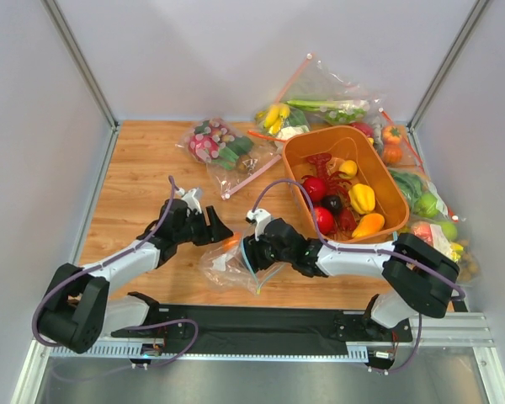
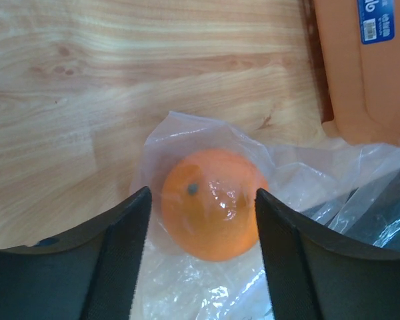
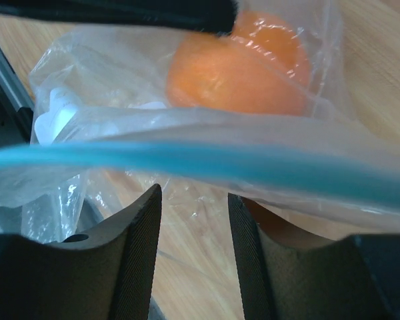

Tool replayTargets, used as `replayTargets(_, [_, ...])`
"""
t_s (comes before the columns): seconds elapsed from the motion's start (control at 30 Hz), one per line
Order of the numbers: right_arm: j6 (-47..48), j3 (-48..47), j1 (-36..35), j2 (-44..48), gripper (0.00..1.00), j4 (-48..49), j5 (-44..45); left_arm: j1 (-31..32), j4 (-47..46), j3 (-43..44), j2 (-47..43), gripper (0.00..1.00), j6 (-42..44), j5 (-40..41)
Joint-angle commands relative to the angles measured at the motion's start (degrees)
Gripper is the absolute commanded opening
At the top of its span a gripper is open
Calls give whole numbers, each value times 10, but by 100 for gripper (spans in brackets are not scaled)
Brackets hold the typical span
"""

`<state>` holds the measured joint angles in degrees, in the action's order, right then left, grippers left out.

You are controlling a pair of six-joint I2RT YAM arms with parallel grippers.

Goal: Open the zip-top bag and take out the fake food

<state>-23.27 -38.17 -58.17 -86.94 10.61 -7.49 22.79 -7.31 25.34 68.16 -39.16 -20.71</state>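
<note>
The zip-top bag (image 1: 227, 263) lies crumpled on the wood between my two grippers. One piece of the fake food, an orange fruit (image 2: 212, 203), sits inside it against the clear film. My left gripper (image 2: 201, 195) is open, with a finger on each side of that fruit and a small gap to each. My right gripper (image 3: 191, 197) is open just below the bag's teal-blue zip strip (image 3: 187, 163), with only film and wood showing between its fingers. The right wrist view shows the orange fruit (image 3: 243, 70) behind the plastic. Other fake food (image 1: 345, 202) lies in the orange bin (image 1: 320, 135).
The orange bin's wall (image 2: 367, 80) stands close to the right of the bag. Other clear bags of toy produce lie at the back (image 1: 220, 145) (image 1: 324, 108) and along the right side (image 1: 427, 206). A black rail (image 1: 261, 324) runs along the near edge.
</note>
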Motion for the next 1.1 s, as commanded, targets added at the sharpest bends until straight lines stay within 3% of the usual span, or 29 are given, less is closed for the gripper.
replayTargets(0.0, [-22,8,12,9,47,37,29,0,-56,-13,17,69,-14,-28])
replayTargets(0.03, [-23,8,14,9,48,37,40,0,-61,-14,21,58,-16,-36])
replayTargets(0.13, [-23,6,16,11,51,42,53,0,-79,-17,38,38,-23,-49])
replayTargets(0.23, [-24,6,16,14,57,50,64,0,-84,-17,47,22,-24,-57])
replayTargets(0.43, [-16,15,18,31,74,71,73,-1,-73,-23,44,3,-16,-63])
replayTargets(0.53, [-6,14,21,18,81,89,47,0,-73,-32,41,0,-17,-64])
replayTargets(1.07, [13,-27,19,-75,85,110,-16,0,-72,-50,22,0,-31,-64])
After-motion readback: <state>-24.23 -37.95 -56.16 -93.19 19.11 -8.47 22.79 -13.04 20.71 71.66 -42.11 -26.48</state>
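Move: The orange sits in the zip-top bag's far end, about 2 cm to the right of my open left fingers, 1 cm back and some 4 cm below. From my right hand, at the bag's mouth, it is about 4 cm ahead, 5 cm left and slightly lower. The blue zip edge runs roughly 3 cm behind and 1 cm right of my right hand. The orange bin's middle is about 21 cm ahead and 29 cm right of that hand. I shut my left fingers completely at the bag's far end, easing down and back a good 2 cm each, until the film is bunched at their tips. With my right hand under the upper zip edge, I reach about 3 cm forward, lifting slightly and spreading the fingers from half to nearly wide open, then drop about 3 cm and draw back a little to straddle the orange. ##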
